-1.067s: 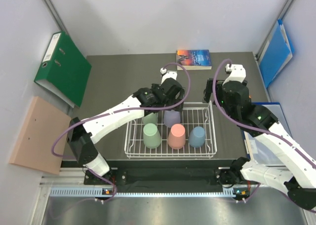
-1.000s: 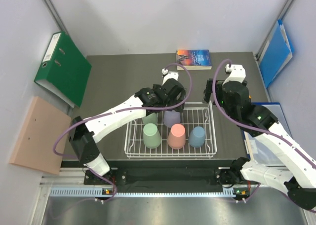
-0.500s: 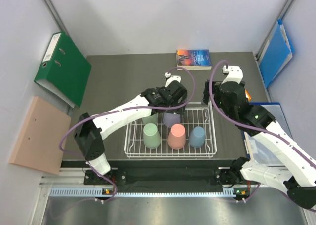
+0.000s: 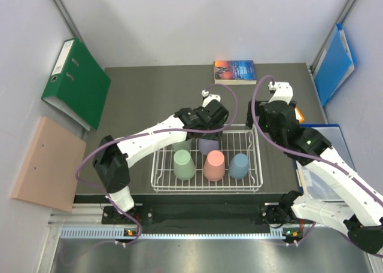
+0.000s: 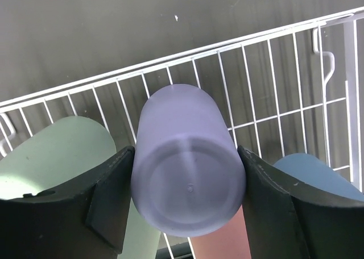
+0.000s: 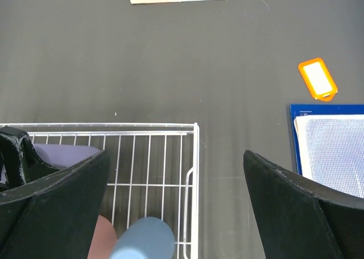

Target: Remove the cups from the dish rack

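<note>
The white wire dish rack [image 4: 258,159] sits at the table's near middle, with cups standing upside down in it. A lavender cup [image 5: 187,179] stands in the back row, and my left gripper [image 5: 187,197] is shut on it, both black fingers pressed against its sides. A light green cup [image 5: 57,151] stands beside it. In the front row are a green cup [image 4: 184,164], a salmon pink cup [image 4: 213,165] and a light blue cup [image 4: 239,165]. My right gripper [image 6: 176,157] hangs open and empty over the rack's back right corner [image 6: 196,128].
A book [image 4: 234,70] lies at the table's back edge. An orange tag [image 6: 317,78] and a blue folder [image 6: 330,140] lie right of the rack. A green binder [image 4: 75,81] leans at the left, and a brown board [image 4: 42,165] lies below it.
My left gripper has come down slightly at the back row and closed its fingers onto the lavender cup. The right arm has barely moved.
</note>
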You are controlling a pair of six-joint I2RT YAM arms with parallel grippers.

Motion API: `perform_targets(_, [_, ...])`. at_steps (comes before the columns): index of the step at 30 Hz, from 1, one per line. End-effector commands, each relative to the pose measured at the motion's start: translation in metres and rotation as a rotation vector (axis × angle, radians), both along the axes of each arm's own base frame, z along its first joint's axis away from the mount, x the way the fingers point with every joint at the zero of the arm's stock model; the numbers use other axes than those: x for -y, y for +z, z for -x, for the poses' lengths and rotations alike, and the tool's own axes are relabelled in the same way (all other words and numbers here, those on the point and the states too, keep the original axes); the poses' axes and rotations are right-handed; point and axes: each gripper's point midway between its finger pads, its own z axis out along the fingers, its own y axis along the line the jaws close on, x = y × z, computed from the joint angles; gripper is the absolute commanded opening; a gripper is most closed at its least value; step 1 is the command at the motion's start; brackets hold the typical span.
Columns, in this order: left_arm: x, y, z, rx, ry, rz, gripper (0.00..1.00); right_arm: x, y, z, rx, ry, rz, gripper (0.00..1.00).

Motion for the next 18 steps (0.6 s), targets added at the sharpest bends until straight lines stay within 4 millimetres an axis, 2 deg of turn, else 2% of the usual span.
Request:
perform_targets(1, [-0.008, 0.035, -0.007, 0.082, 0.024, -0.006, 0.0, 0.005, 0.02, -0.002, 0.059, -0.013, -0.033, 1.0])
perform_targets(2, [-0.009, 0.044, -0.008, 0.102, 0.025, -0.006, 0.0, 0.005, 0.024, -0.002, 0.069, -0.012, -0.034, 1.0])
perform_targets(5, [-0.013, 0.088, -0.017, 0.195, 0.033, 0.026, 0.0, 0.007, 0.038, -0.004, 0.097, -0.016, -0.036, 1.0])
perform_targets(6, [-0.012, 0.113, -0.02, 0.242, 0.036, 0.078, 0.0, 0.007, 0.041, -0.005, 0.103, -0.019, -0.036, 1.0])
perform_targets(8, [-0.009, 0.137, -0.021, 0.278, 0.015, 0.132, 0.0, 0.009, 0.05, -0.006, 0.122, -0.033, -0.042, 1.0])
perform_targets(9, [-0.009, 0.157, -0.021, 0.305, 0.011, 0.183, 0.0, 0.01, 0.054, -0.007, 0.132, -0.042, -0.044, 1.0])
perform_targets(10, [-0.006, 0.169, -0.022, 0.317, 0.012, 0.233, 0.0, 0.012, 0.06, -0.008, 0.158, -0.053, -0.063, 1.0])
perform_targets(11, [-0.01, 0.178, -0.028, 0.323, 0.023, 0.273, 0.0, 0.01, 0.059, -0.009, 0.167, -0.047, -0.07, 1.0])
perform_targets(12, [-0.006, 0.187, -0.019, 0.296, -0.027, 0.356, 0.0, 0.006, 0.063, -0.008, 0.191, -0.021, -0.101, 1.0])
perform_targets(13, [0.001, 0.206, -0.024, 0.323, -0.028, 0.474, 0.0, 0.001, 0.078, -0.005, 0.246, 0.02, -0.173, 1.0])
perform_targets(14, [-0.007, 0.215, -0.033, 0.325, -0.018, 0.553, 0.0, -0.002, 0.079, -0.005, 0.257, 0.04, -0.199, 1.0])
perform_targets(15, [-0.008, 0.214, -0.019, 0.283, -0.089, 0.655, 0.0, -0.004, 0.082, -0.005, 0.263, 0.045, -0.245, 1.0])
perform_targets(16, [-0.007, 0.22, -0.015, 0.255, -0.108, 0.767, 0.0, -0.006, 0.087, -0.004, 0.269, 0.07, -0.28, 1.0])
perform_targets(17, [-0.018, 0.254, -0.032, 0.376, -0.111, 0.912, 0.0, -0.008, 0.091, -0.005, 0.27, 0.089, -0.3, 1.0])
perform_targets(18, [-0.028, 0.24, -0.025, 0.365, -0.105, 0.956, 0.0, -0.011, 0.093, -0.005, 0.265, 0.106, -0.32, 1.0])
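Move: The purple cup is already pinched between the left fingers, upside down in the rack, its middle some 3 cm below that hand and 1 cm ahead. The back green cup stands about 10 cm left, level with the hand, the pink cup 9 cm back and 2 cm right, the blue cup 9 cm back and 11 cm right, all roughly 6 cm lower. From the right hand the purple cup lies some 22 cm left, 1 cm ahead and 15 cm below. Upward, slowly at first and then fast, the left hand draws the purple cup about 18 cm out of the rack with an unchanged grip, easing a little forward. Late in the rise its wrist rolls some 30 degrees, swinging the fingers and cup towards the right while they also tip up. The right hand, empty and wide open, rises about 5 cm and tips up slightly. ##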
